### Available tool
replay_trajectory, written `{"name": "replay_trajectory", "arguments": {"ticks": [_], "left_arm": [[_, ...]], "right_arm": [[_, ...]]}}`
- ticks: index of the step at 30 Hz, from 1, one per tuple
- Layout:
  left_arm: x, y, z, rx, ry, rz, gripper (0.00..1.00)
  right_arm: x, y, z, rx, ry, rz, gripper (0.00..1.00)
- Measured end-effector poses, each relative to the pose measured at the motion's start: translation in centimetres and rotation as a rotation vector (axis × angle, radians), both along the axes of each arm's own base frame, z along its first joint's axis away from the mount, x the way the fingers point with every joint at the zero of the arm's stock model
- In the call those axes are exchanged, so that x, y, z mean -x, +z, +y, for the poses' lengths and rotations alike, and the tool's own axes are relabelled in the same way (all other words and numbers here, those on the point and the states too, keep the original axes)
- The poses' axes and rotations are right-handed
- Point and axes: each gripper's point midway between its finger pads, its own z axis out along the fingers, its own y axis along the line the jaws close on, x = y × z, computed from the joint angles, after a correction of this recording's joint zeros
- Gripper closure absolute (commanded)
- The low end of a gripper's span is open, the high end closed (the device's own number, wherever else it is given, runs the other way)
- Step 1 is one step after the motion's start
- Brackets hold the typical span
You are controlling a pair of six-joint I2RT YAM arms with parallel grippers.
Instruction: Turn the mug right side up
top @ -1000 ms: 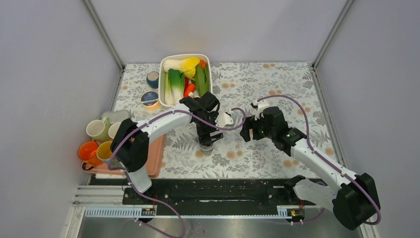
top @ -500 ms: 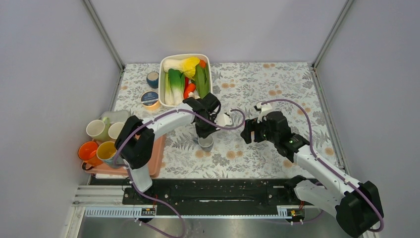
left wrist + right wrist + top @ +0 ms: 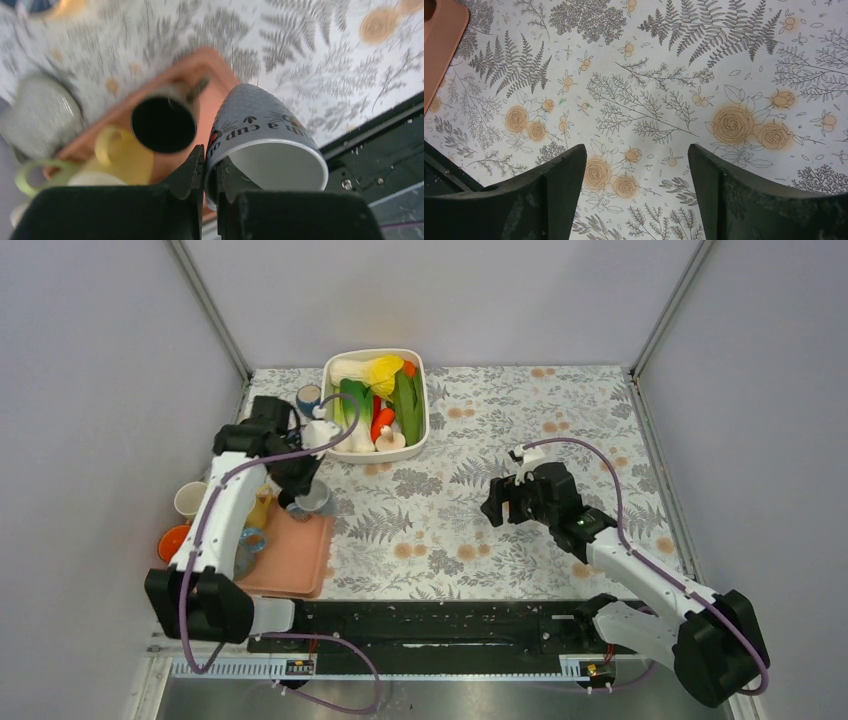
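Note:
The mug is grey with black lettering and a white inside. My left gripper is shut on its rim, one finger inside and one outside. Its mouth faces my wrist camera and its base points away toward the table. From the top view the mug hangs in my left gripper over the far right corner of the orange tray. My right gripper is open over bare flowered cloth, with nothing between its fingers; it is right of centre in the top view.
Other mugs crowd the tray: a dark-mouthed one at its far right corner, and a yellow one, a cream one and an orange one on its left side. A white tub of vegetables and two small tins stand at the back.
My left gripper shut on the mug's rim at the table's middle, then swung left with it to above the tray. The right arm barely shifted.

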Motion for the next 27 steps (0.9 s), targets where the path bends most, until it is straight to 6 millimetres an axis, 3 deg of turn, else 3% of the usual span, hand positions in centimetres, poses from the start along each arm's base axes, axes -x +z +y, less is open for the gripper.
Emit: {"name": "replay_trajectory", "arguments": {"ticks": [2, 5, 9, 12, 19, 22, 27], "left_arm": [[2.1, 0.0, 2.5, -0.013, 0.056, 0.014, 1.00], [5.8, -1.7, 5.3, -0.031, 0.125, 0.114, 1.00], [8.5, -4.4, 8.4, -0.041, 0.204, 0.213, 1.00], [9.3, -5.9, 10.2, -0.070, 0.223, 0.224, 1.00], [8.9, -8.2, 12.1, -0.150, 0.168, 0.171, 0.98], [8.8, -9.2, 12.5, -0.169, 0.150, 0.162, 0.69], [8.9, -9.8, 12.6, -0.181, 0.120, 0.160, 0.51]], "right_arm": [[-0.1, -0.4, 0.3, -0.002, 0.008, 0.009, 0.17], [-0.2, -0.9, 0.6, -0.002, 0.018, 0.020, 0.17], [-0.3, -1.2, 0.8, -0.003, 0.033, 0.027, 0.17], [-0.2, -1.6, 1.0, 0.002, 0.044, 0.036, 0.17], [-0.7, -1.9, 1.3, 0.000, 0.051, 0.029, 0.17], [-0.8, -1.8, 1.4, -0.004, 0.052, 0.024, 0.17], [-0.8, -1.7, 1.4, -0.005, 0.052, 0.023, 0.17]]}}
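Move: My left hand already holds the white mug by its rim. It goes to a bare patch of the tray, about 11 cm back, 12 cm to the left and 17 cm below. The black-lined mug is some 6 cm to my left and 1 cm ahead, the yellow mug about 19 cm left and 1 cm back; the light-blue mug lies roughly 6 cm left of the patch. From my right hand, the patch is about 53 cm left and 7 cm back. I swing the white mug left and back with my left hand, about 13 cm left and 9 cm back, sinking as I go. Then I lower it almost straight down to the tray beside the light-blue mug, 10 cm lower in all, the wrist turning some 15 degrees. At the bottom my fingers open and let go of the rim, one finger still inside the mug and one outside. ##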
